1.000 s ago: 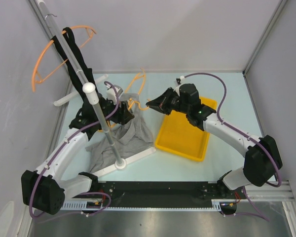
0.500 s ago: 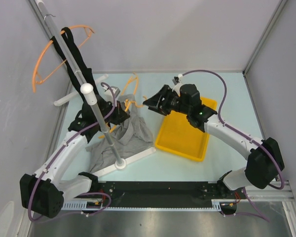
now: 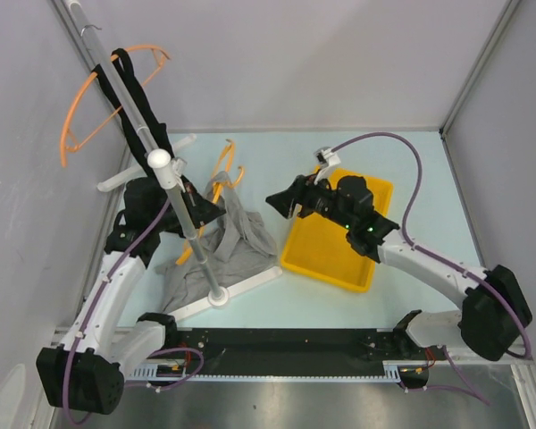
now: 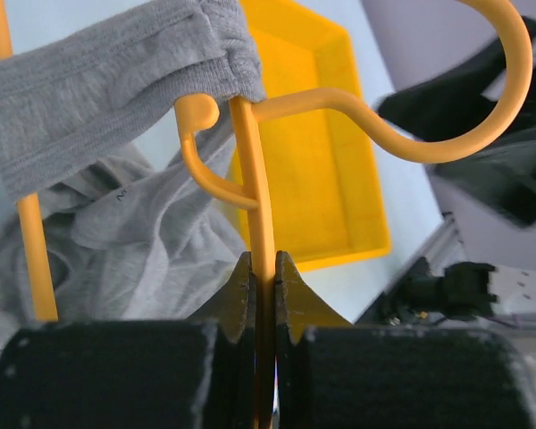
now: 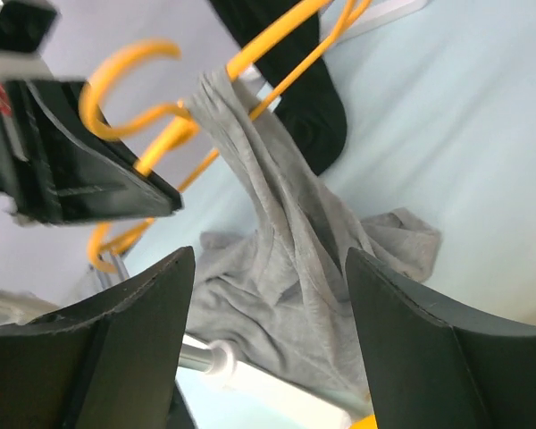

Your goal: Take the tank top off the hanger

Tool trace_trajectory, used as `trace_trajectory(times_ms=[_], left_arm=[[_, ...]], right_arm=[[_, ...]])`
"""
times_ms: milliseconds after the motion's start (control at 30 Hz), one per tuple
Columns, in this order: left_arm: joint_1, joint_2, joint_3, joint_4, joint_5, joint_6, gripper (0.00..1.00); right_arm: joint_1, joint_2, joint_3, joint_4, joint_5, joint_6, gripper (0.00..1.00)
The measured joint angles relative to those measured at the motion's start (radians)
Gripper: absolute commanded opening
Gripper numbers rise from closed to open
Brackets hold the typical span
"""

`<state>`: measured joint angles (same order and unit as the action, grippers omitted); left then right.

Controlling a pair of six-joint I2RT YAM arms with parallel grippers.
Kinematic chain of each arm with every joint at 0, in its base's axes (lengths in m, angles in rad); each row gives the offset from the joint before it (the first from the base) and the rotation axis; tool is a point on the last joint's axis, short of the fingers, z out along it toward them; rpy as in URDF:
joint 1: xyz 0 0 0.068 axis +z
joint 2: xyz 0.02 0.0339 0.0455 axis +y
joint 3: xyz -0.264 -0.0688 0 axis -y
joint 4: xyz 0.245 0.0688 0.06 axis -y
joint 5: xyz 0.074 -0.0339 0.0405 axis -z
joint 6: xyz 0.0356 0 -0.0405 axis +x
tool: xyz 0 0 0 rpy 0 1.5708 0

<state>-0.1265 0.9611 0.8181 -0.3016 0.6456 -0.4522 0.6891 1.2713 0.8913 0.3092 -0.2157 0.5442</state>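
Note:
The grey tank top [image 3: 228,246] lies crumpled on the table, one strap [image 4: 98,80] still looped over the orange hanger [image 3: 223,172]. My left gripper [image 4: 263,273] is shut on the hanger's straight bar [image 4: 255,179], just below the hook [image 4: 482,116]. In the top view this left gripper [image 3: 205,198] sits beside the rack pole. My right gripper [image 3: 273,200] hovers to the right of the tank top, apart from it. Its fingers [image 5: 134,331] stand wide open, with the tank top [image 5: 286,259] and the hanger [image 5: 152,125] seen beyond them.
A yellow tray [image 3: 339,255] sits under my right arm. A slanted rack pole [image 3: 161,161] with a white base bar [image 3: 246,284] crosses the tank top. At the upper left the pole carries another orange hanger [image 3: 76,125] with a black garment [image 3: 138,98].
My left gripper has shut on the hanger and drawn it left. My right gripper has opened, let the hanger go and backed slightly to the right.

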Motion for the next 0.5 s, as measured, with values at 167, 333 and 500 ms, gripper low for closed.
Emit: trace_trajectory(times_ms=[167,333,500], left_arm=[[0.011,-0.034,-0.006,0.032,0.125,-0.082,0.0],[0.012,-0.053,-0.025,0.056,0.201,-0.135,0.0],[0.014,-0.066,-0.044,0.06,0.24,-0.154,0.0]], right_arm=[[0.069,0.139,-0.006,0.155,-0.063,-0.129,0.81],[0.131,0.251,-0.008,0.3,-0.101,-0.182,0.8],[0.167,0.347,0.04,0.362,-0.092,-0.204,0.7]])
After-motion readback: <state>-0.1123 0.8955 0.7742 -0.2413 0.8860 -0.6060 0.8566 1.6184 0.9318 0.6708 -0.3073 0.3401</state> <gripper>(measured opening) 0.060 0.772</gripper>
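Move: The upper hanging part of the grey tank top, just under the held hanger, lies about 12 cm to the right hand's left, 2 cm ahead and 5 cm below. The orange hook stands some 10 cm left and 4 cm ahead, level in height; the yellow tray is 11 cm right, straight below by roughly 26 cm. From the left hand, which already grips the hanger, that cloth is about 4 cm ahead and 3 cm right, slightly lower. The right hand swings quickly to its left, about 10 cm, sinking some 5 cm, towards the tank top cloth hanging below the hanger, its wrist turning counter-clockwise about 15 degrees and its fingers staying wide open so the cloth comes into line between them. The left hand keeps its pinch on the hanger and draws it back about 4 cm while lifting and easing right, each roughly 2.5 cm, rolling a little and turning slightly clockwise to bring the garment round to the other hand. ##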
